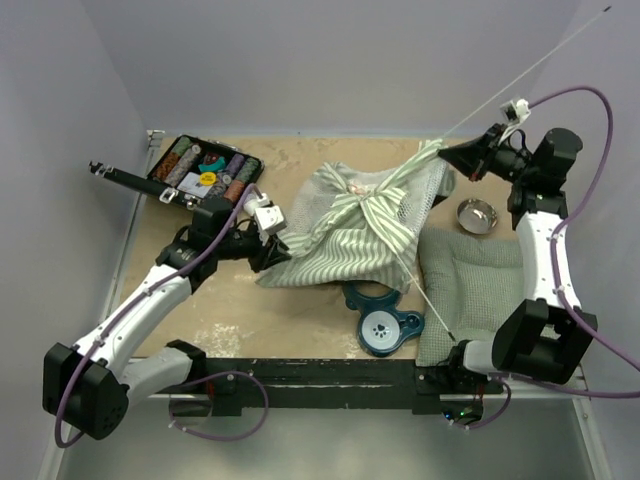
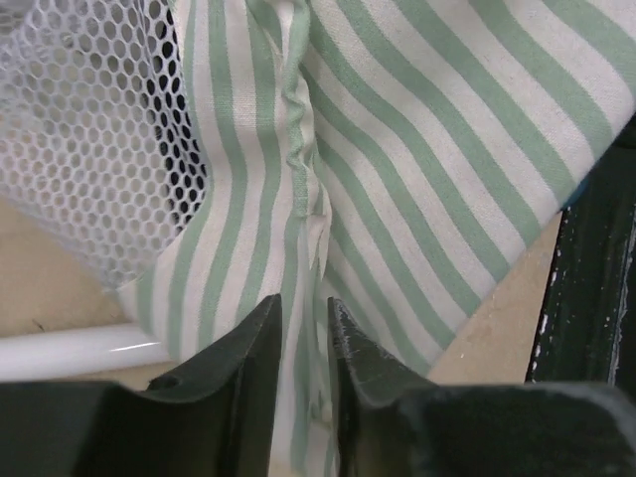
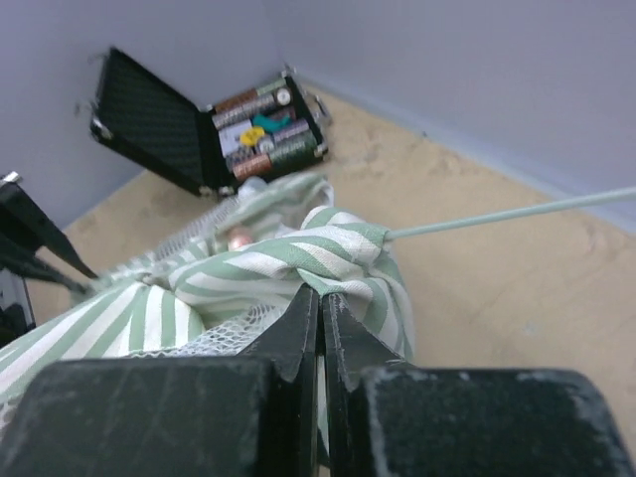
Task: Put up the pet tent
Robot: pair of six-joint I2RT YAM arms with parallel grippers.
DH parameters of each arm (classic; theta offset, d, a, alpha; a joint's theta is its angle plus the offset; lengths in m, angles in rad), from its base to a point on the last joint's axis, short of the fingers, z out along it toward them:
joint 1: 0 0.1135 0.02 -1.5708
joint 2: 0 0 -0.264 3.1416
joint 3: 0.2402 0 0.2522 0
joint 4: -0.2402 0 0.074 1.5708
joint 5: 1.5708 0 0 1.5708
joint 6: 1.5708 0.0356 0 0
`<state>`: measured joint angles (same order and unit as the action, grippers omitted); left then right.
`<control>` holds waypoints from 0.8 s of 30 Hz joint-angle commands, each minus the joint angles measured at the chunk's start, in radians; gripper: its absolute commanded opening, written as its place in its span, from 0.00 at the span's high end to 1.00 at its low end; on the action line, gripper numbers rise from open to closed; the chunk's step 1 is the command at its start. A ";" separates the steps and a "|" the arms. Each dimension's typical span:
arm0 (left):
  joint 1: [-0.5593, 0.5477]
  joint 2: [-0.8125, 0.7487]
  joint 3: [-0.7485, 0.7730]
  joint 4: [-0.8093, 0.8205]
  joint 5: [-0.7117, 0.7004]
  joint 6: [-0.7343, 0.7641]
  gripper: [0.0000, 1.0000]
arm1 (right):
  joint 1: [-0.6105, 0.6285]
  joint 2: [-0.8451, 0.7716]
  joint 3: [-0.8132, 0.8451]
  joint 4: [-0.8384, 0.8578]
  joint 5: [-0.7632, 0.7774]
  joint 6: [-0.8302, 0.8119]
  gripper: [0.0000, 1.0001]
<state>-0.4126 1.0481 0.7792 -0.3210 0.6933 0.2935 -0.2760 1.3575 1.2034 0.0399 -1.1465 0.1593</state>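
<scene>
The pet tent (image 1: 350, 235) lies crumpled in the middle of the table, green-and-white striped with white mesh. A thin white pole (image 1: 530, 72) sticks up and out from its far right corner, and another runs from its front down towards the cushion. My right gripper (image 1: 447, 153) is at the tent's far right corner, its jaws shut on a bunched striped fold (image 3: 268, 263) beside the spot where one pole (image 3: 517, 211) leaves the fabric. My left gripper (image 1: 272, 250) is at the tent's left edge. Its jaws stand a narrow gap apart with a striped seam (image 2: 427, 129) running between them (image 2: 303, 303). A white pole (image 2: 60, 350) lies on the table to their left.
A teal double bowl stand (image 1: 385, 325) lies just in front of the tent. A steel bowl (image 1: 477, 215) and a green checked cushion (image 1: 475, 290) are on the right. An open black case (image 1: 205, 170) of small items sits at the far left. Grey walls enclose the table.
</scene>
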 commanded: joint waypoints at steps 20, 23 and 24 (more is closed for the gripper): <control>0.028 0.075 0.407 0.132 -0.045 -0.067 0.07 | 0.067 0.189 0.830 0.247 0.093 -0.035 1.00; 0.040 0.056 0.399 0.154 -0.025 -0.082 0.08 | 0.121 0.177 0.855 0.103 0.123 -0.241 1.00; 0.044 0.047 0.393 0.166 -0.021 -0.097 0.09 | 0.156 0.161 0.846 0.034 0.148 -0.329 1.00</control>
<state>-0.3889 1.1328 1.1435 -0.2127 0.6502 0.2268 -0.1959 1.5566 2.0060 0.2119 -1.0824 0.1097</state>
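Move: Both hands grip the pet tent. Its middle lies about 14 cm to the left hand's right, 8 cm farther out and slightly lower, and 14 cm left of the right hand, 7 cm back and some 18 cm below. About 16 cm below the left hand's level, the white tube lies 12 cm ahead and 5 cm left. About 31 cm below the right hand, the steel bowl lies 4 cm ahead and 14 cm right, the grey cushion 18 cm back and 12 cm right. The right hand keeps its shut grip on the tent's gathered corner and hoists it fast, nearly straight up by about 26 cm, tipping back some 45 degrees so the fingertips turn upward and drifting slightly left only late on. Meanwhile the left hand spreads its barely parted fingers wide, lets go of the tent's near-left end and rises away from it about 15 cm with a smaller reach forward, its fingers tilting up a little, then eases almost to a stop. ##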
